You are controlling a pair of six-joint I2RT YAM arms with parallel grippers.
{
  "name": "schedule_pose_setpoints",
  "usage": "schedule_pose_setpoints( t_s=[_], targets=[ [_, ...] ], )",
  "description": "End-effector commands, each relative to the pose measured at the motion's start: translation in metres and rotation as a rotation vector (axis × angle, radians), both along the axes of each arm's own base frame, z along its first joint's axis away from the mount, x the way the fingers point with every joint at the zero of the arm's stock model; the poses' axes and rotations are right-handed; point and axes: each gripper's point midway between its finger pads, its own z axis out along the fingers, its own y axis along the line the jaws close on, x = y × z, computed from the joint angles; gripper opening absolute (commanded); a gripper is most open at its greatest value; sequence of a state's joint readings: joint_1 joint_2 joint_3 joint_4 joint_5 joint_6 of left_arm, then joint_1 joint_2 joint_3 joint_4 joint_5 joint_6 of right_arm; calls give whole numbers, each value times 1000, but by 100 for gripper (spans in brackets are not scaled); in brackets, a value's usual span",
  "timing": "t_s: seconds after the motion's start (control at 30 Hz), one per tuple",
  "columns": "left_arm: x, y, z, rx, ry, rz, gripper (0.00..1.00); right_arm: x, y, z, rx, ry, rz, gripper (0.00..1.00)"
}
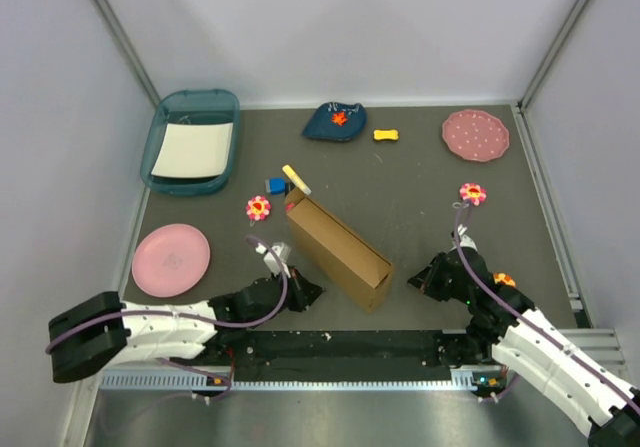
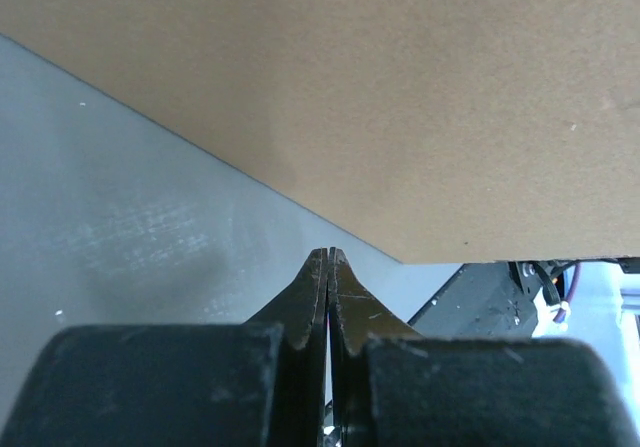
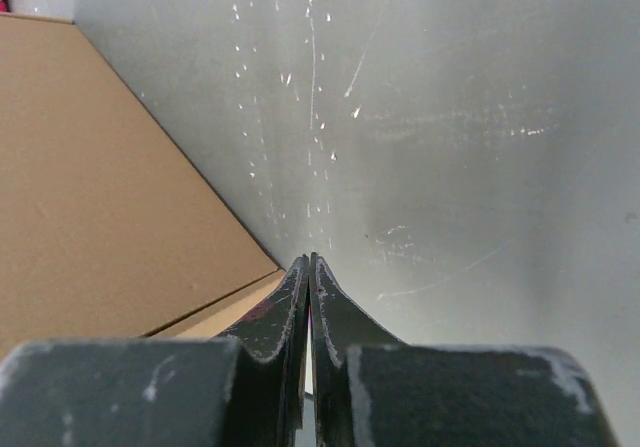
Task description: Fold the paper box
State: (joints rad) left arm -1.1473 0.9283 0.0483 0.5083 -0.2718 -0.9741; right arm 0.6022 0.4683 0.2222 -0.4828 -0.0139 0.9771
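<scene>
The paper box [image 1: 336, 248] is a long brown cardboard shape lying diagonally in the middle of the table, its closed near end toward the lower right. My left gripper [image 1: 306, 292] is shut and empty, just beside the box's near-left long wall. In the left wrist view that wall [image 2: 400, 97] fills the upper frame, with the closed tips [image 2: 330, 253] just short of it. My right gripper [image 1: 415, 279] is shut and empty, a little to the right of the box's near end. In the right wrist view the box [image 3: 100, 197] lies left of the closed tips [image 3: 308, 259].
A teal tray [image 1: 155, 147] holding a white sheet [image 1: 192, 149] sits back left, a pink plate [image 1: 171, 259] near left, and a dotted pink plate [image 1: 476, 134] back right. Small toys lie around: a blue cloth piece [image 1: 335, 121], a yellow bone [image 1: 386, 135], two flowers [image 1: 259, 208] [image 1: 472, 194] and blocks [image 1: 296, 178].
</scene>
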Motion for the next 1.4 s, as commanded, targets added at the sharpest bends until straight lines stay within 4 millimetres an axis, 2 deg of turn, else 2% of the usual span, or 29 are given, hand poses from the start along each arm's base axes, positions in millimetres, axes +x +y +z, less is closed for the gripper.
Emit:
schedule_pose_setpoints(
  t_s=[0.0,0.07,0.13,0.23,0.3,0.33,0.4,0.43,0.47,0.53,0.6,0.63,0.7,0.73,0.8,0.83,1.23,1.37],
  targets=[
    [-11,1,-9,-50,-14,-46,0,3,5,0,15,-31,23,0],
    [-15,-4,-13,-43,-10,-71,0,2,5,-2,14,-26,17,0],
    [-17,-14,-2,-84,-29,-90,0,3,5,-1,16,-32,16,0],
    [-21,-22,-15,-41,-23,-120,0,5,4,4,18,-49,12,0],
    [-20,-38,-4,-73,-40,-145,0,4,2,5,1,-46,16,0],
    [-22,-40,-13,-53,-30,-153,0,7,0,11,-6,-66,3,0],
    [-21,-47,-6,-91,-46,-159,0,6,-5,13,-32,-66,4,0],
    [-22,-47,-13,-74,-37,-160,0,6,-5,17,-34,-72,4,0],
    [-21,-51,-7,-105,-48,-159,0,7,-7,20,-40,-84,-1,0],
    [-20,-51,-14,-94,-38,-149,0,6,-11,22,-56,-86,-4,0],
    [-18,-54,-9,-125,-49,-142,0,5,-15,24,-69,-91,-8,0],
    [-17,-54,-15,-113,-45,-138,0,5,-15,26,-69,-94,-10,0],
    [-14,-59,-7,-152,-64,-132,0,4,-18,27,-84,-96,-13,0],
    [-13,-59,-13,-141,-63,-126,0,5,-18,31,-84,-103,-12,0],
    [-9,-64,-4,-185,-84,-114,0,6,-20,35,-93,-112,-17,0],
    [-8,-64,-10,-172,-83,-109,0,5,-22,36,-100,-111,-19,0],
    [12,-78,-14,-163,-134,-48,0,6,-22,40,-101,-115,-22,0],
    [21,-89,-14,-156,-150,-35,0,7,-23,41,-99,-116,-35,0]
  ],
)
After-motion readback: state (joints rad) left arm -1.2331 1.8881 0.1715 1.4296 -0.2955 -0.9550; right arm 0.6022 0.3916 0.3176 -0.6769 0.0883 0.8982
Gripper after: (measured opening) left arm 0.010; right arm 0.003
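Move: The paper box stands aslant, its middle about 9 cm ahead of the left hand and 5 cm to its right, at roughly its height; its near end comes back towards the right hand. From the left hand the flower toy lies some 19 cm ahead and 13 cm left, the red marker about 18 cm ahead and 5 cm left. From the right hand the box's middle is about 7 cm ahead and 16 cm left. Shut left fingers sweep about 7 cm right, sinking 4, pushing the box's near-left side; right hand withdraws slightly. ##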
